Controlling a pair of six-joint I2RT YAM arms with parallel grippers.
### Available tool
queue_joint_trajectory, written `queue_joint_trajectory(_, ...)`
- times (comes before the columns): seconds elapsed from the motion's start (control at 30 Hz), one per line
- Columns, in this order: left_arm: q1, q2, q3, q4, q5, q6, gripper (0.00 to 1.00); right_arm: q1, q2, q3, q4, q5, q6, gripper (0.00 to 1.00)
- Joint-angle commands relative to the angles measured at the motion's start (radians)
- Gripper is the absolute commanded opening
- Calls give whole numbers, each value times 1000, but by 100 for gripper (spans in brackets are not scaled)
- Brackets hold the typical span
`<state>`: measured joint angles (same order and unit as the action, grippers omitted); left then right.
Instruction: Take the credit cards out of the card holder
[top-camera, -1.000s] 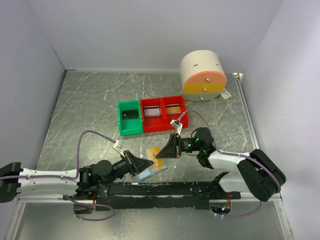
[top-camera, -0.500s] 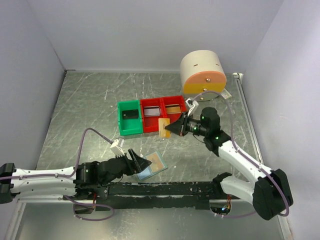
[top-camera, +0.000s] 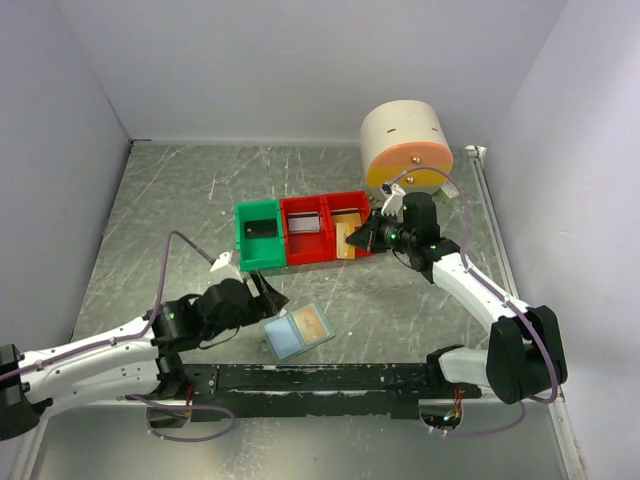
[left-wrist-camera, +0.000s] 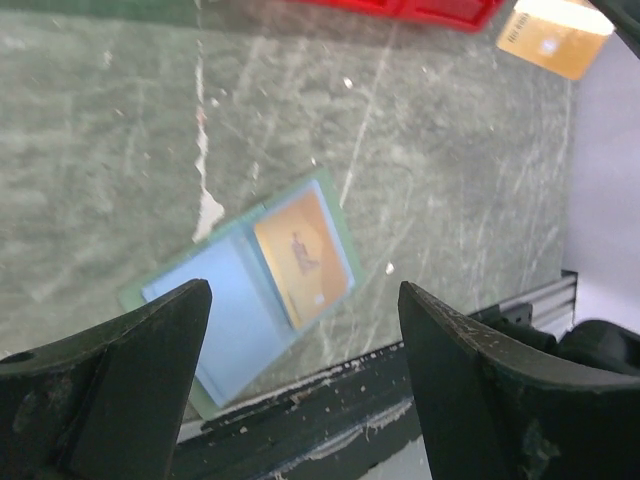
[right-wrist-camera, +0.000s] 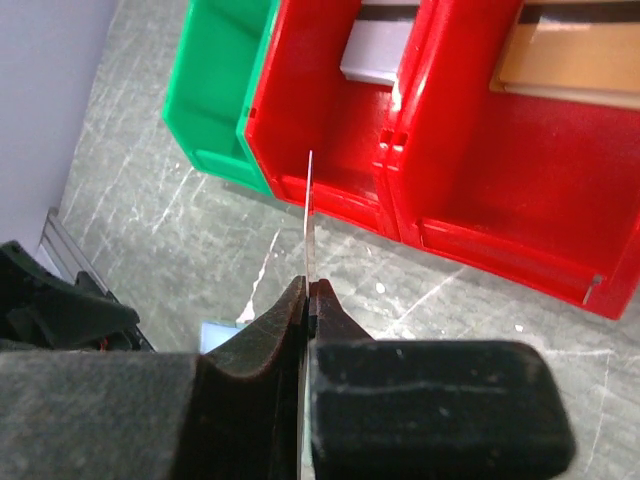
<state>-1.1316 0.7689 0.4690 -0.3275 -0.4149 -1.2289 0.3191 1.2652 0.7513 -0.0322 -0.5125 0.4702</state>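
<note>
The pale blue card holder (top-camera: 283, 341) (left-wrist-camera: 216, 312) lies spread open and flat on the table near the front rail. One orange credit card (top-camera: 310, 323) (left-wrist-camera: 303, 258) sits in its right pocket. My left gripper (top-camera: 270, 299) (left-wrist-camera: 302, 290) hovers just left of the holder, open, with nothing between its fingers. My right gripper (top-camera: 360, 240) (right-wrist-camera: 309, 291) is shut on a second gold-tan credit card (top-camera: 345, 243) (left-wrist-camera: 553, 38) (right-wrist-camera: 311, 215), seen edge-on in the right wrist view. It holds that card at the front of the right red bin (top-camera: 362, 205) (right-wrist-camera: 520, 170).
A green bin (top-camera: 260, 235) (right-wrist-camera: 215, 100) and a middle red bin (top-camera: 307, 228) (right-wrist-camera: 335, 130) stand beside the right red bin, each with a card inside. A round cream drawer unit (top-camera: 405, 148) stands at the back right. A black rail (top-camera: 330, 378) runs along the near edge.
My left gripper has opened, let go of the holder and drawn back left. My right gripper has carried the pulled-out card from the holder up to the right red bin.
</note>
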Motion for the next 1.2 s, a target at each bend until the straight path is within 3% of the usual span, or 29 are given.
queue_joint_trajectory(0.0,140,39,85,-68,174,154,87,-7,-6,28,73,-29,8,0)
queue_joint_trajectory(0.13,320,49,159,-146,348,359,88,-6,-29,47,90,7,-52,0)
queue_joint_trajectory(0.23,517,29,175,-178,477,469,89,-8,-63,37,119,52,-142,0)
queue_joint_trajectory(0.33,674,61,164,-138,695,581,88,-6,-106,15,153,109,-224,0)
queue_joint_trajectory(0.5,816,221,208,-178,778,676,84,-3,-148,-12,181,162,-371,0)
queue_joint_trajectory(0.87,906,239,237,-156,742,765,84,59,-54,51,33,194,-749,0)
queue_joint_trajectory(1.03,906,235,244,-176,719,764,84,156,110,110,34,466,-885,0)
queue_joint_trajectory(1.17,906,201,235,-163,700,759,84,169,211,127,122,537,-1014,0)
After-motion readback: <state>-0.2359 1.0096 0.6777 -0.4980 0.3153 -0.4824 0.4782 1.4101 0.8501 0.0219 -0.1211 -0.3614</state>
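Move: Ahead of the right hand, which already holds an orange card in its shut fingers, the right red compartment with its brown card lies about 9 cm farther out, level sideways and some 11 cm lower. The middle red compartment is 12 cm to the left of it; the card holder lies roughly 20 cm back from the right hand and 13 cm to its left. From the open, empty left hand the right red compartment is about 25 cm ahead, 18 cm right. Keeping its pinch on the card, the right hand first climbs about 6 cm while edging forward, then dips again, ending some 6 cm farther out, towards the right red compartment; meanwhile it rolls about 55 degrees, left side down. The left hand swings empty and wide open about 10 cm left and 9 cm forward, away from the card holder. ##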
